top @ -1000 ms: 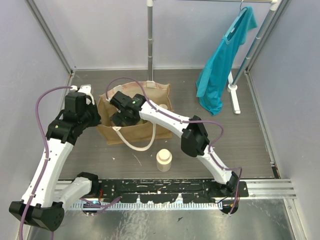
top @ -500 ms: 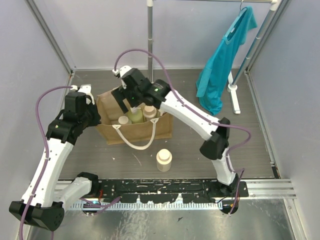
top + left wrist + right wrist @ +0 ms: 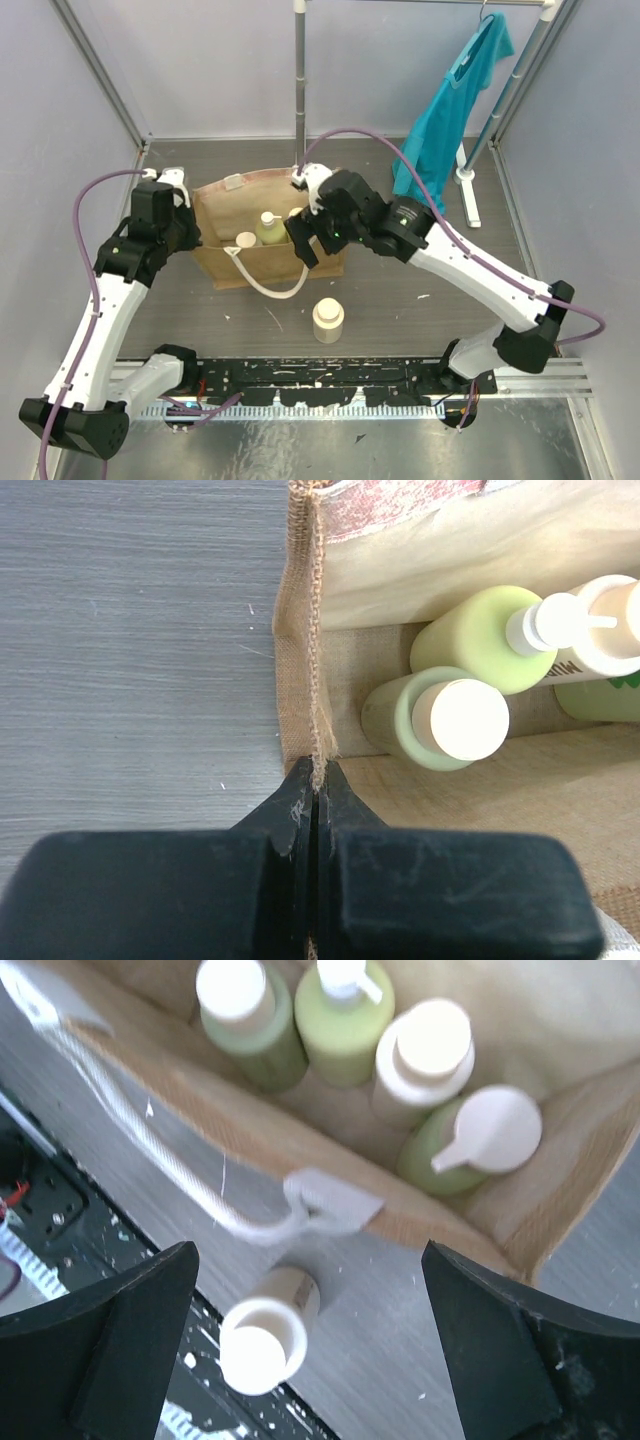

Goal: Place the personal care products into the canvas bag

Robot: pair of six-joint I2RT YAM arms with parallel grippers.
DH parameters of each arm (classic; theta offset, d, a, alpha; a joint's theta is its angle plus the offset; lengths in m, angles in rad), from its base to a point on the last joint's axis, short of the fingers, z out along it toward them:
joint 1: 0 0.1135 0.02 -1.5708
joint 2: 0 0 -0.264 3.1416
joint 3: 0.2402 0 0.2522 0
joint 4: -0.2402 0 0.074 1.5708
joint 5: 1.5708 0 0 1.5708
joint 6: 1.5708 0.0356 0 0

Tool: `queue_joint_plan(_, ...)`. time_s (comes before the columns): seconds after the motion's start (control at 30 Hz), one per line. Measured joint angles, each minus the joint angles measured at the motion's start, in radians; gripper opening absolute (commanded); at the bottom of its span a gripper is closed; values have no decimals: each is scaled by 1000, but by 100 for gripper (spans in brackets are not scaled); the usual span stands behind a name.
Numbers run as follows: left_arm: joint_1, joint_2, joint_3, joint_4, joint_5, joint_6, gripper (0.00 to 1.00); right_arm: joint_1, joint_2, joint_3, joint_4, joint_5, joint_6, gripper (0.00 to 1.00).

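Observation:
The canvas bag [image 3: 262, 264] stands open at the left middle of the table. My left gripper [image 3: 188, 226] is shut on its left rim; the left wrist view shows the burlap edge [image 3: 303, 660] pinched between the jaws of that gripper [image 3: 316, 780]. Several personal care products stand inside: a capped green bottle [image 3: 250, 1015], a green pump bottle [image 3: 345, 1010], a cream bottle [image 3: 425, 1055] and a flip-cap green one [image 3: 480, 1140]. One cream bottle [image 3: 328, 320] [image 3: 265, 1335] stands upright on the table in front of the bag. My right gripper [image 3: 312, 236] [image 3: 308, 1260] hovers open and empty above the bag's near right corner.
A white rope handle [image 3: 272, 286] droops down the bag's front. A teal shirt [image 3: 450, 110] hangs on a rack at the back right, whose foot [image 3: 468, 190] rests on the table. A metal pole [image 3: 300, 90] rises behind the bag. The black mounting rail [image 3: 340, 375] runs along the near edge.
My right arm has lifted out of the bag and swung right and nearer, empty and open, uncovering the bottles inside. The left gripper has kept its hold on the rim.

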Motion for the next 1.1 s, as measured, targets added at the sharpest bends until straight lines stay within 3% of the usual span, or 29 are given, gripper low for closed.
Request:
queue_joint_plan(0.2,0,14,0,18,-4,2,3,23,-102,-178,-9,-15,23,100)
queue_joint_plan(0.7,0,23,1,27,-14,3,3,126,-116,-507,42,-75,75,100)
queue_joint_plan(1.1,0,18,1,26,-16,-2,3,135,-114,-607,149,-101,86,100)
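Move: The last white bottle stands on the table about 11 cm back from the right gripper, 5 cm to its right and 22 cm below. The canvas bag's middle is some 5 cm ahead, 7 cm left and 20 cm down. Its front handle hangs roughly 4 cm back, 5 cm left and 14 cm lower. From the left gripper, the white bottle lies about 26 cm right, 13 cm back and 17 cm below. Bring the open right gripper down about 17 cm and back some 10 cm, drifting a little to the right, away from the bag's front rim to the top of the white bottle. Tip the fingers some 25 degrees steeper on the way and keep them wide open around the cap without closing. Keep the left gripper pinched on the bag's left rim. ##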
